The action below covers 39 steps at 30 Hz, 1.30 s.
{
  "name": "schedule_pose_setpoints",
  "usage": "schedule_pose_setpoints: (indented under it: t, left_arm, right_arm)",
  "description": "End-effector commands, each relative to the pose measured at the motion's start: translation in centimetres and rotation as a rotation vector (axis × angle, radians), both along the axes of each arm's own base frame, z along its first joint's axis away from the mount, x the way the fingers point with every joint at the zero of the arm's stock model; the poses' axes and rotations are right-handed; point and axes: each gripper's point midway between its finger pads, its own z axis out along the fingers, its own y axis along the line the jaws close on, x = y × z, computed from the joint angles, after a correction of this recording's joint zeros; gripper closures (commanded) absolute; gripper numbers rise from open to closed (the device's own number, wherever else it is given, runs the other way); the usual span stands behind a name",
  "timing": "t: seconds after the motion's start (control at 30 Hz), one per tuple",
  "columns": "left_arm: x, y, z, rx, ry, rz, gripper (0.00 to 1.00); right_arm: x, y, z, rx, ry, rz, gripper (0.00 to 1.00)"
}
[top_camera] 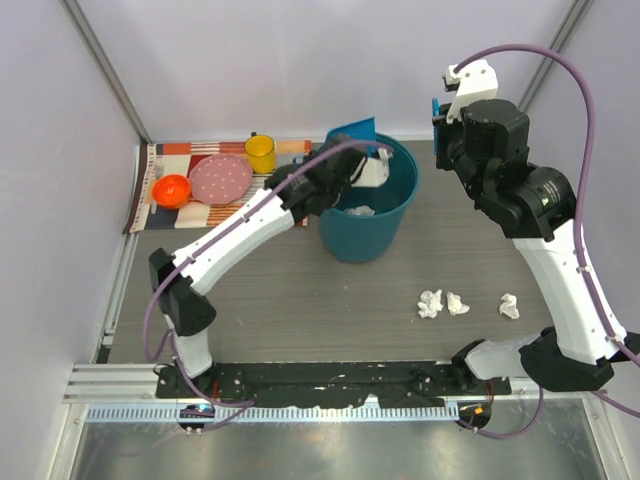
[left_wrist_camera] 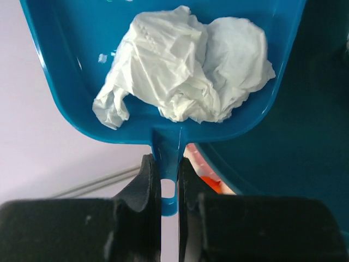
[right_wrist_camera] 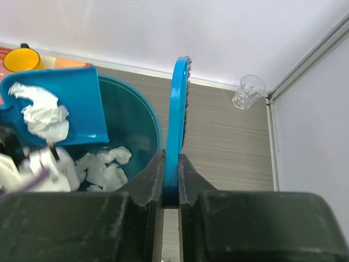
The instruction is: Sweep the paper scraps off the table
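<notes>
My left gripper (left_wrist_camera: 169,170) is shut on the handle of a blue dustpan (left_wrist_camera: 65,65). The pan carries crumpled white paper scraps (left_wrist_camera: 185,71) and hangs tilted over the teal bucket (top_camera: 365,235), which has more scraps (right_wrist_camera: 103,166) inside. My right gripper (right_wrist_camera: 172,180) is shut on a blue brush (right_wrist_camera: 177,109), held up at the back right beside the bucket. Three loose paper scraps lie on the table (top_camera: 300,310): two close together (top_camera: 430,303) (top_camera: 456,303) and one further right (top_camera: 509,306), near the right arm's base.
A striped placemat (top_camera: 170,155) at the back left holds an orange bowl (top_camera: 171,189), a pink plate (top_camera: 221,179) and a yellow cup (top_camera: 261,153). A clear glass (right_wrist_camera: 248,91) stands in the far right corner. Walls close in the back and both sides.
</notes>
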Motion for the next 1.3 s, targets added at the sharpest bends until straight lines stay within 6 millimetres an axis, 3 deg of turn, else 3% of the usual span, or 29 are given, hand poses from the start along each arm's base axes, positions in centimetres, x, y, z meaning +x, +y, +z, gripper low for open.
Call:
schedule_pose_setpoints:
  t: [0.0,0.03,0.07,0.13,0.17,0.23,0.3,0.33,0.4,0.43,0.57,0.67,0.7,0.73,0.77,0.8,0.83,0.9,0.93,0.97,1.03,1.07,1.1,1.13,1.17,1.2,1.23,1.27]
  left_arm:
    - [-0.5,0.5,5.2,0.147,-0.291,0.011,1.00]
    - [-0.4,0.9,4.9,0.221,-0.307,0.017,1.00]
    - [-0.5,0.9,5.9,0.201,-0.344,0.024,1.00]
    - [-0.4,0.8,6.1,0.232,-0.373,0.016,1.00]
    - [-0.5,0.8,7.7,0.236,-0.435,0.016,1.00]
    - [-0.7,0.4,7.7,0.288,-0.478,-0.002,1.00]
    - [-1.0,0.3,9.6,0.322,-0.567,-0.005,1.00]
    - [-1.0,0.1,9.0,0.350,-0.577,-0.010,1.00]
    - [-1.2,-0.1,10.4,0.377,-0.663,-0.015,1.00]
    - [-1.2,-0.3,9.7,0.409,-0.674,-0.027,1.00]
    - [-1.3,-0.3,10.2,0.398,-0.720,-0.005,1.00]
    - [-1.3,0.4,10.3,0.323,-0.670,0.029,1.00]
    - [-1.4,0.8,11.4,0.177,-0.651,0.067,1.00]
    - [-1.4,1.2,10.0,0.196,-0.554,0.044,1.00]
    - [-1.6,1.4,9.9,0.146,-0.508,0.043,1.00]
    - [-1.9,2.1,11.9,0.061,-0.492,0.053,1.00]
    - [-2.3,2.5,9.8,-0.010,-0.375,0.048,1.00]
    - [-3.7,3.8,11.4,-0.147,-0.315,0.045,1.00]
    - [-4.6,4.8,9.8,-0.183,-0.225,0.062,1.00]
    - [-5.9,5.3,10.4,-0.255,-0.191,0.022,1.00]
    - [-7.3,7.2,8.2,-0.243,-0.103,0.034,1.00]
    - [-8.6,8.7,8.5,-0.297,-0.091,0.042,1.00]
    - [-8.9,9.6,5.6,-0.254,-0.036,0.059,1.00]
    - [-9.0,12.0,4.5,-0.251,-0.009,0.109,1.00]
    - [-9.4,13.1,2.9,-0.278,0.040,0.123,1.00]
    - [-10.4,15.1,0.6,-0.277,0.088,0.147,1.00]
    - [-10.4,18.1,-1.1,-0.275,0.129,0.223,1.00]
    - [-11.0,19.4,-2.6,-0.271,0.167,0.246,1.00]
  right_arm:
    - [-0.1,-0.7,1.2,-0.032,-0.026,-0.023,0.99]
    - [-0.1,-0.7,1.2,-0.030,-0.026,-0.024,0.99]
    - [-0.1,-0.8,1.2,-0.031,-0.025,-0.025,0.99]
    - [-0.2,-0.9,1.5,-0.028,-0.030,-0.028,0.99]
    - [-0.3,-0.9,1.5,-0.030,-0.030,-0.028,0.99]
    - [-0.3,-1.0,1.8,-0.029,-0.034,-0.028,0.99]
    - [-0.4,-1.1,1.7,-0.034,-0.033,-0.035,0.99]
    - [-0.4,-1.2,1.7,-0.037,-0.030,-0.036,0.99]
    - [-0.4,-1.2,1.5,-0.043,-0.021,-0.034,0.99]
    - [-0.3,-1.1,1.2,-0.050,-0.010,-0.034,0.99]
    - [-0.3,-1.1,0.5,-0.060,0.010,-0.039,0.99]
    - [-0.4,-1.8,0.5,-0.064,0.008,-0.068,0.99]
    - [-0.4,-2.2,0.4,-0.072,0.009,-0.093,0.99]
    - [-0.6,-2.6,0.4,-0.074,0.009,-0.113,0.99]
    - [-0.7,-3.1,0.5,-0.078,0.006,-0.134,0.99]
    - [-0.8,-3.5,0.1,-0.093,0.015,-0.156,0.99]
    - [-1.0,-4.8,0.0,-0.114,0.012,-0.221,0.99]
    - [-1.5,-6.1,-0.6,-0.148,0.022,-0.283,0.99]
    - [-1.8,-7.4,-0.8,-0.170,0.023,-0.346,0.99]
    - [-2.0,-8.1,-1.3,-0.186,0.029,-0.389,0.99]
    - [-2.2,-9.6,-4.1,-0.254,0.087,-0.460,0.99]
    - [-2.4,-10.9,-5.5,-0.280,0.119,-0.512,0.99]
    - [-2.6,-11.3,-8.7,-0.309,0.180,-0.527,0.99]
    - [-2.7,-11.7,-10.6,-0.300,0.214,-0.542,0.99]
    - [-2.9,-12.2,-12.5,-0.276,0.251,-0.559,0.99]
    - [-3.2,-12.6,-16.0,-0.282,0.317,-0.574,0.99]
    - [-3.6,-13.2,-17.3,-0.278,0.344,-0.587,0.99]
    - [-4.0,-14.6,-18.8,-0.281,0.385,-0.630,0.99]
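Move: The bucket you tip into has its middle about 5 cm to the left gripper's right, 2 cm ahead and 22 cm below; two scraps still lie in the pan about 12 cm ahead. The yellow mug stands some 20 cm left and 24 cm ahead. From the right gripper, the outermost loose scrap lies about 20 cm right, 8 cm back and 45 cm below; the loose pair lies 3 and 8 cm right, 7 cm back. The glass stands 38 cm ahead, 22 cm right. Keep the left gripper over the bucket and roll the dustpan further, right side down and front up by some 35 degrees, while rising; then roll back and swing left and back, about 14 cm to the left, towards the mat. Hold the right gripper's brush nearly still, then sweep it down and right towards the outer scrap. ##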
